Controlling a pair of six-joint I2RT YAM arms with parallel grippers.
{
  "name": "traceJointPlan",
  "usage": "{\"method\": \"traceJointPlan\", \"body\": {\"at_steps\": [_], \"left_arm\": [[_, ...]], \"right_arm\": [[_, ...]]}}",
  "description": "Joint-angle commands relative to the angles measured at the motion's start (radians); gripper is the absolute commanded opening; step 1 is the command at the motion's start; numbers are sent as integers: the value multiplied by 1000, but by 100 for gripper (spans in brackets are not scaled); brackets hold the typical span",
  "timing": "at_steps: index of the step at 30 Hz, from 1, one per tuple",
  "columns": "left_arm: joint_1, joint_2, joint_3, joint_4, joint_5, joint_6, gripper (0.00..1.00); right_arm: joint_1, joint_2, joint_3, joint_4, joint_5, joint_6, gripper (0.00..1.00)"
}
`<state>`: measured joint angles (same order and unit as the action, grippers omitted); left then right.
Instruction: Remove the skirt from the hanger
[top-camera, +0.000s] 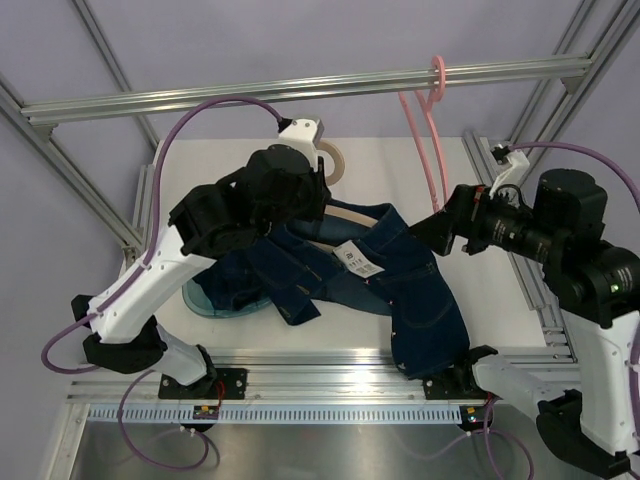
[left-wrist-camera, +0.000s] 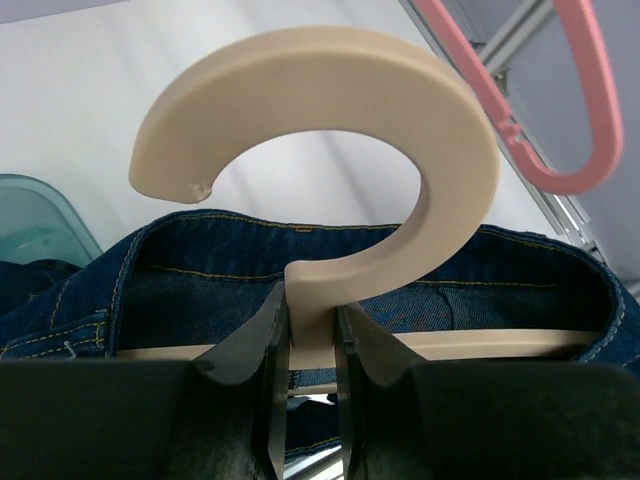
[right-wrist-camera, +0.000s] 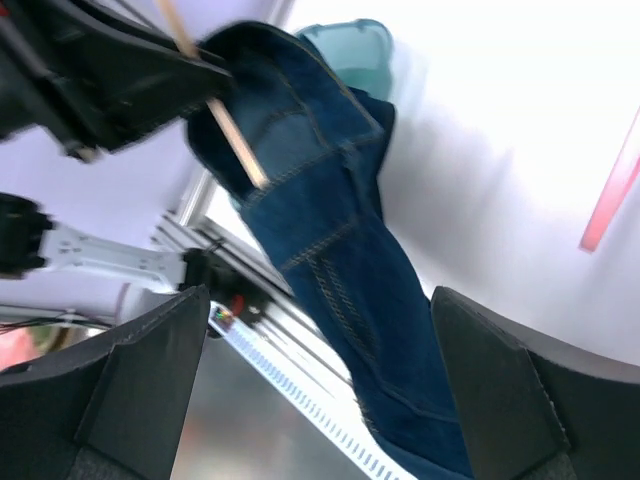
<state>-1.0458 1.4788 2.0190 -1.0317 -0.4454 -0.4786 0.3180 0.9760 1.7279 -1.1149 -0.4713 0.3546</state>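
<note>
A dark blue denim skirt (top-camera: 410, 290) with a white label lies across the table, and its lower end hangs over the front edge. Its waistband (left-wrist-camera: 200, 280) still wraps the bar of the beige hanger (left-wrist-camera: 330, 130). My left gripper (left-wrist-camera: 312, 340) is shut on the hanger's neck just under the hook (top-camera: 336, 160), holding it above the table. My right gripper (top-camera: 435, 228) hovers at the skirt's right side with its jaws wide open and nothing in them. In the right wrist view the skirt (right-wrist-camera: 340, 250) passes below the right gripper (right-wrist-camera: 320, 295), and the hanger bar (right-wrist-camera: 235, 140) pokes out of the cloth.
A pink hanger (top-camera: 432, 110) hangs from the overhead metal rail (top-camera: 300, 90). A teal plastic piece (top-camera: 212, 300) lies partly under the skirt at the left. Aluminium frame rails run along the table's right side (top-camera: 535, 290) and front (top-camera: 330, 380).
</note>
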Motion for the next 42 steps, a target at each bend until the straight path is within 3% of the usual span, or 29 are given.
{"method": "traceJointPlan", "body": {"at_steps": [1, 6, 11, 15, 22, 25, 29, 32, 37, 39, 42], "left_arm": [[44, -31, 24, 48, 46, 25, 0], [62, -84, -100, 104, 77, 3, 0], [67, -112, -137, 68, 53, -2, 0], [92, -147, -178, 59, 54, 0, 0], [98, -216, -287, 96, 134, -38, 0], [98, -239, -298, 93, 136, -48, 0], [99, -244, -247, 59, 114, -51, 0], [99, -244, -227, 52, 120, -52, 0], [98, -219, -134, 13, 125, -49, 0], [99, -212, -103, 1, 128, -46, 0], [99, -184, -22, -36, 126, -38, 0]], "right_arm": [[62, 61, 32, -23, 112, -100, 100], [239, 143, 48, 75, 314, -124, 99], [477, 243, 113, 79, 663, -137, 99], [510, 195, 20, 141, 749, -47, 100], [510, -127, -335, 398, 498, 14, 96], [510, -157, -357, 339, 327, -2, 99], [510, -151, -387, 184, 297, -20, 100], [510, -206, -438, 197, 263, -16, 99], [510, -272, -501, 205, 250, -11, 90], [510, -295, -531, 207, 247, -8, 78], [510, -335, -562, 219, 235, 1, 71]]}}
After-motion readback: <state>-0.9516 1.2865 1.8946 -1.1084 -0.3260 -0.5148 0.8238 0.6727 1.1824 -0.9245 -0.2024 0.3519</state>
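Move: The skirt's hanging end, on the side nearer the right hand, is about 8 cm back from that hand, straight behind it and some 12 cm lower. The beige hanger still carrying the skirt is roughly 12 cm left, 3 cm farther out and slightly lower; the pink hanger is about 12 cm straight ahead. From the left hand, that skirt end lies 14 cm back, 13 cm right and 12 cm lower; the teal bin is 19 cm left and 8 cm back, far below. The skirt stays on the beige hanger, which the left hand keeps gripped and carries about 6 cm left, dipping some 5 cm and rising again. The right hand, open, first reaches left and forward with a slight dip, then reverses, drawing back about 11 cm and sinking to the skirt's hanging end, turning 15 degrees counter-clockwise overall and starting to close around the denim. ##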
